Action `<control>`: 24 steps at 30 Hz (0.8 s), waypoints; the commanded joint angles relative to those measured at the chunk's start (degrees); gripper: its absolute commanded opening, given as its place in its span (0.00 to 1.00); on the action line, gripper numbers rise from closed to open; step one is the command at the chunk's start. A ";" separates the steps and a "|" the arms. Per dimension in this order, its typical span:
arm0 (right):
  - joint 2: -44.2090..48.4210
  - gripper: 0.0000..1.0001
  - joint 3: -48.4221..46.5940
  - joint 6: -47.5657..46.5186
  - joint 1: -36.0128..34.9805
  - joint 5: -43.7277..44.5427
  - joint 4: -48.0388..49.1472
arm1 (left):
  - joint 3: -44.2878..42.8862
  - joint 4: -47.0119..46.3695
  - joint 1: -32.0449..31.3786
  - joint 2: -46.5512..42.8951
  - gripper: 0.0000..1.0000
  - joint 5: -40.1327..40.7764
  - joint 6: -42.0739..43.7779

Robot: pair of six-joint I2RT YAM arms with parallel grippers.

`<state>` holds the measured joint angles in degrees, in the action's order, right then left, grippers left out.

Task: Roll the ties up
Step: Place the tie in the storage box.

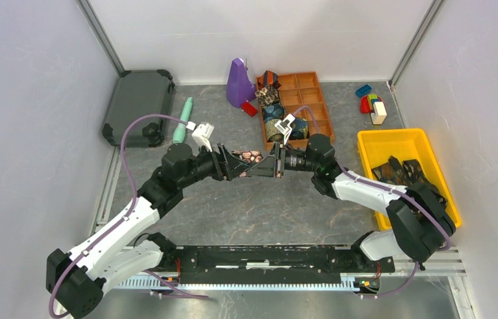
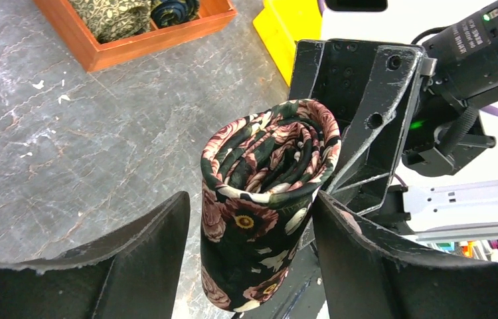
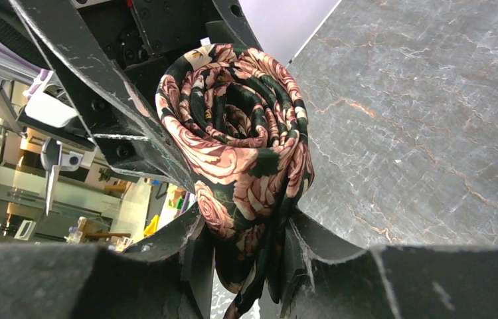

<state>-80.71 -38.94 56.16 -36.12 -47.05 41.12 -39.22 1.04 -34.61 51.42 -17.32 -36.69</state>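
Observation:
A rolled tie (image 1: 253, 158), dark with pink roses, hangs above the table between my two grippers. My right gripper (image 3: 245, 226) is shut on the lower part of the roll (image 3: 233, 146), and the spiral end faces its camera. My left gripper (image 2: 251, 206) stands open around the same roll (image 2: 259, 199), with a clear gap at its left finger (image 2: 160, 239). Several other rolled ties (image 1: 274, 119) sit in the compartments of an orange wooden tray (image 1: 313, 100). Dark unrolled ties (image 1: 406, 171) lie in a yellow bin (image 1: 399, 141).
A purple object (image 1: 238, 83) and a red block (image 1: 249, 108) stand left of the tray. A dark case (image 1: 139, 106) and a teal cylinder (image 1: 183, 119) lie at the back left. Coloured toy blocks (image 1: 372, 105) sit at the back right.

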 commanded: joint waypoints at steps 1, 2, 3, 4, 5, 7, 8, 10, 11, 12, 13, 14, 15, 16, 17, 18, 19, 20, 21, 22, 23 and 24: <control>2.78 0.00 -3.03 -4.21 -0.27 1.70 -1.83 | -2.74 3.95 -0.19 -1.33 0.75 4.17 4.45; 3.13 0.00 -3.32 -5.41 -0.21 2.38 -3.48 | -2.91 4.22 -0.19 -1.49 0.78 5.21 4.60; 3.46 0.00 -3.69 -6.75 -0.34 3.08 -5.32 | -3.10 4.77 -0.22 -1.71 0.81 6.24 4.69; 3.92 0.00 -4.02 -7.77 -0.42 3.71 -6.73 | -3.18 5.10 -0.19 -2.01 0.82 6.97 4.78; 4.20 0.00 -4.20 -8.60 -0.43 4.24 -7.76 | -3.27 5.10 -0.23 -2.20 0.83 7.64 4.83; 4.59 0.00 -4.63 -9.73 -0.50 4.83 -9.19 | -3.24 5.44 -0.19 -2.47 0.88 9.05 4.74; 4.73 0.00 -4.81 -10.27 -0.62 5.07 -9.87 | -3.24 5.61 -0.20 -2.63 0.90 9.87 4.73; 4.96 0.00 -5.11 -11.50 -0.60 5.74 -11.43 | -3.27 5.97 -0.25 -3.04 0.92 11.55 4.63; 5.14 0.00 -5.33 -12.16 -0.62 6.25 -12.35 | -3.16 6.15 -0.22 -3.45 0.94 12.24 4.55; 5.31 0.00 -5.64 -13.04 -0.62 6.85 -13.67 | -3.06 6.23 -0.21 -3.88 0.96 13.10 4.48; 5.52 0.00 -5.91 -13.97 -0.62 7.87 -14.92 | -3.06 6.57 -0.20 -4.53 0.97 13.90 4.39; 5.74 0.00 -6.49 -15.41 -0.58 8.94 -17.03 | -3.10 7.12 -0.24 -5.32 0.97 15.07 4.42; 5.96 0.00 -7.09 -17.16 -0.61 10.35 -19.10 | -3.17 7.76 -0.21 -5.99 0.98 16.07 4.50; 6.19 0.00 -7.97 -18.59 -0.62 11.80 -21.77 | -3.50 9.06 -0.26 -6.76 0.98 17.03 4.49; 6.36 0.00 -9.05 -20.65 -0.62 13.89 -24.88 | -4.13 10.74 -0.21 -7.21 0.99 19.59 4.54; 6.52 0.00 -10.18 -22.32 -0.53 16.11 -27.48 | -4.92 13.38 -0.24 -7.54 0.99 21.39 4.60; 6.61 0.00 -11.50 -24.02 -0.36 17.99 -30.34 | -6.21 16.59 -0.22 -7.71 0.99 23.63 4.77; 6.55 0.00 -12.44 -25.30 -0.04 19.64 -32.41 | -7.23 19.24 -0.22 -7.83 0.99 25.13 5.07; 6.56 0.00 -13.37 -26.01 0.46 20.68 -34.21 | -8.38 22.21 -0.22 -8.16 0.99 26.55 5.50; 6.61 0.00 -13.80 -26.55 1.29 21.52 -35.35 | -9.33 24.39 -0.20 -8.70 0.99 27.50 5.80; 6.61 0.00 -14.23 -26.96 2.09 22.08 -36.01 | -9.97 26.79 -0.24 -9.41 0.99 28.59 6.30; 6.57 0.00 -14.74 -27.62 3.07 22.86 -37.24 | -10.69 29.04 -0.24 -10.13 0.99 29.66 6.89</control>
<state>-76.29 -49.60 34.39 -35.68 -30.61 10.57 -45.28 19.53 -34.85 43.86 4.71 -34.33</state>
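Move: The right hand already holds the rolled tie. The middle of the storage box lies about 28 cm ahead of that hand, 13 cm to its right and 20 cm below. The red block is some 29 cm ahead and 4 cm left, and the green patterned tie in the box's near left compartment about 21 cm ahead and 5 cm right, both also near table height. From the left hand the rolled tie is about 1 cm ahead and 1 cm right, level, between its open fingers. Still pinching the rolled tie, the right hand carries it forward towards the storage box, about 5 cm and mostly late on, edging a little right while it turns clockwise and its fingertips dip. The left fingers, already parted around the roll, spread to fully open and the left hand draws off some 7 cm to the left, swinging about 20 degrees counter-clockwise. ##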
